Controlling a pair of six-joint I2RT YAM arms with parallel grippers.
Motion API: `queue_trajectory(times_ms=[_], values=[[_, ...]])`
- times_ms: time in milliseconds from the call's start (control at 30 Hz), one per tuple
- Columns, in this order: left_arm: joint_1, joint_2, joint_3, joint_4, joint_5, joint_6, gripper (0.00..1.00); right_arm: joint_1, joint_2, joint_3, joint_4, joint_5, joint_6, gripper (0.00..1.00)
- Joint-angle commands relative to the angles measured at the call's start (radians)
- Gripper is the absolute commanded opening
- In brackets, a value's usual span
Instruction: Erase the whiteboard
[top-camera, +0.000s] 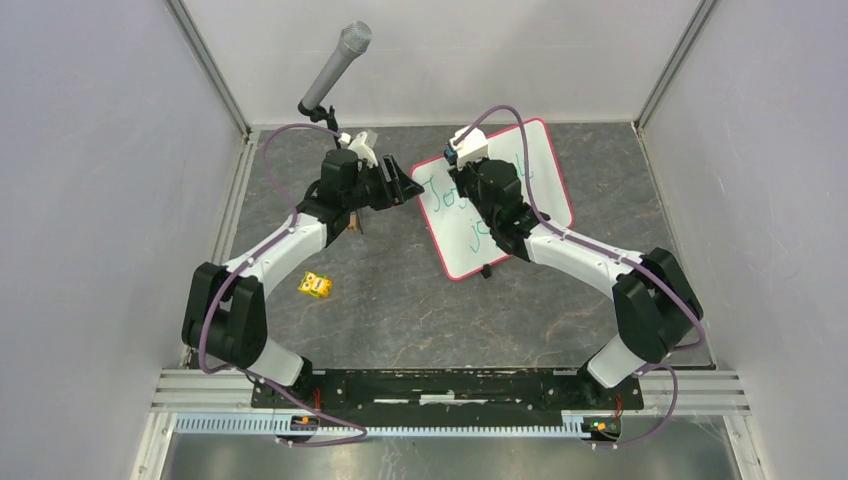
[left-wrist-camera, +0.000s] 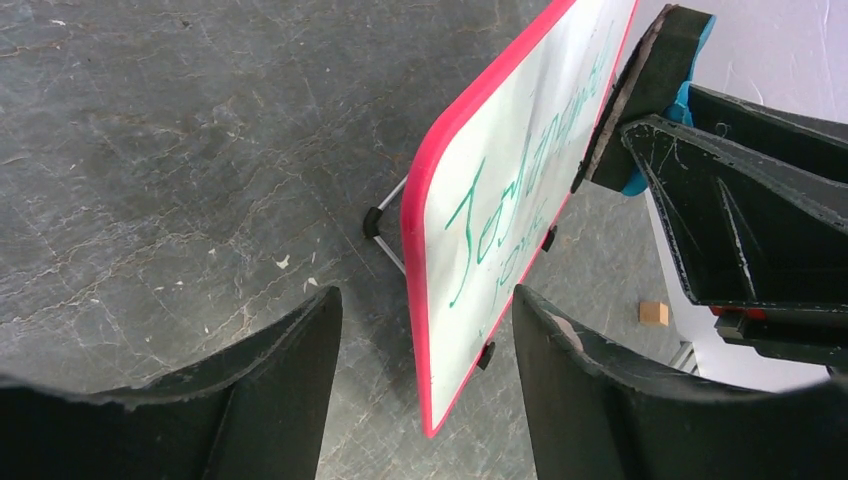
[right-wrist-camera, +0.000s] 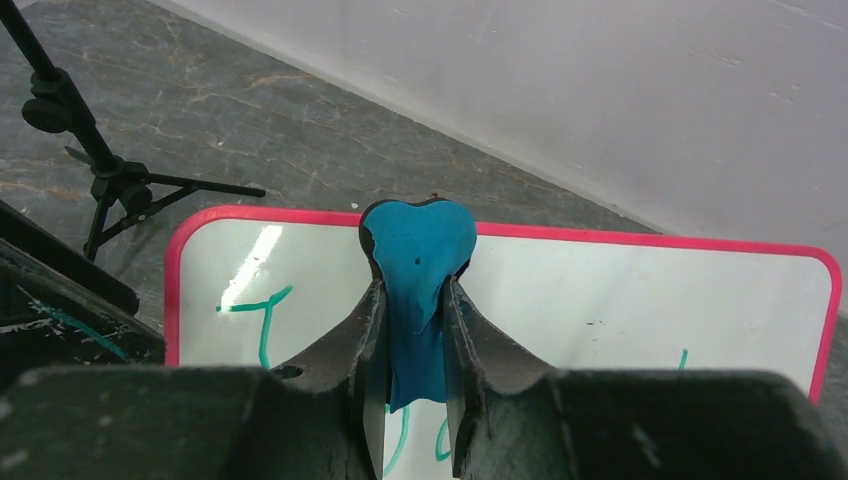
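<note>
The whiteboard (top-camera: 540, 170), white with a pink-red frame and green writing, stands tilted on small black feet at the back middle of the table. My left gripper (top-camera: 404, 190) is open, and the board's left edge (left-wrist-camera: 430, 250) sits between its fingers (left-wrist-camera: 290, 380) without touching them. My right gripper (right-wrist-camera: 415, 292) is shut on a blue eraser (right-wrist-camera: 418, 250) and holds it against the board's face (right-wrist-camera: 620, 300) near the top edge. The eraser (left-wrist-camera: 650, 80) also shows in the left wrist view, with its dark felt side on the board.
A microphone (top-camera: 338, 62) on a small tripod (right-wrist-camera: 95, 165) stands at the back left. A yellow cube (top-camera: 315, 285) lies on the table by the left arm. A small wooden block (left-wrist-camera: 653, 313) lies near the board. Grey walls close in the sides and back.
</note>
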Motion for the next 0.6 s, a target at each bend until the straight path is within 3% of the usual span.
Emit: queue_trajectory(times_ms=[0, 200, 567], values=[[0.004, 0.006, 0.029, 0.044, 0.016, 0.012, 0.67, -0.001, -0.002, 0.044, 0.019, -0.040, -0.005, 0.19], [0.005, 0.031, 0.040, 0.025, 0.004, 0.033, 0.58, 0.004, 0.016, 0.049, 0.025, -0.088, 0.019, 0.19], [-0.001, 0.065, 0.036, 0.078, 0.061, 0.007, 0.47, 0.044, 0.059, 0.065, 0.008, 0.003, -0.040, 0.18]])
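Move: My right hand holds the eraser by the whiteboard's top edge. The first letter, J, lies some 7 cm to its left, 4 cm back and 6 cm lower. The board's top left corner is about 10 cm left, level ahead, and 3 cm below. My open left hand has the board's upper left edge roughly 2 cm ahead, 2 cm right and 2 cm below; the eraser is about 5 cm ahead of it, 9 cm right and 4 cm above. Keeping my grip on the eraser, I bring my right hand about 2 cm left and 1.5 cm down over the writing side towards the J, swinging it some 5 degrees counter-clockwise. Meanwhile I sink my left hand about 1.5 cm beside the board's left edge and narrow its fingers to roughly half open around the line of that edge, not shut. ##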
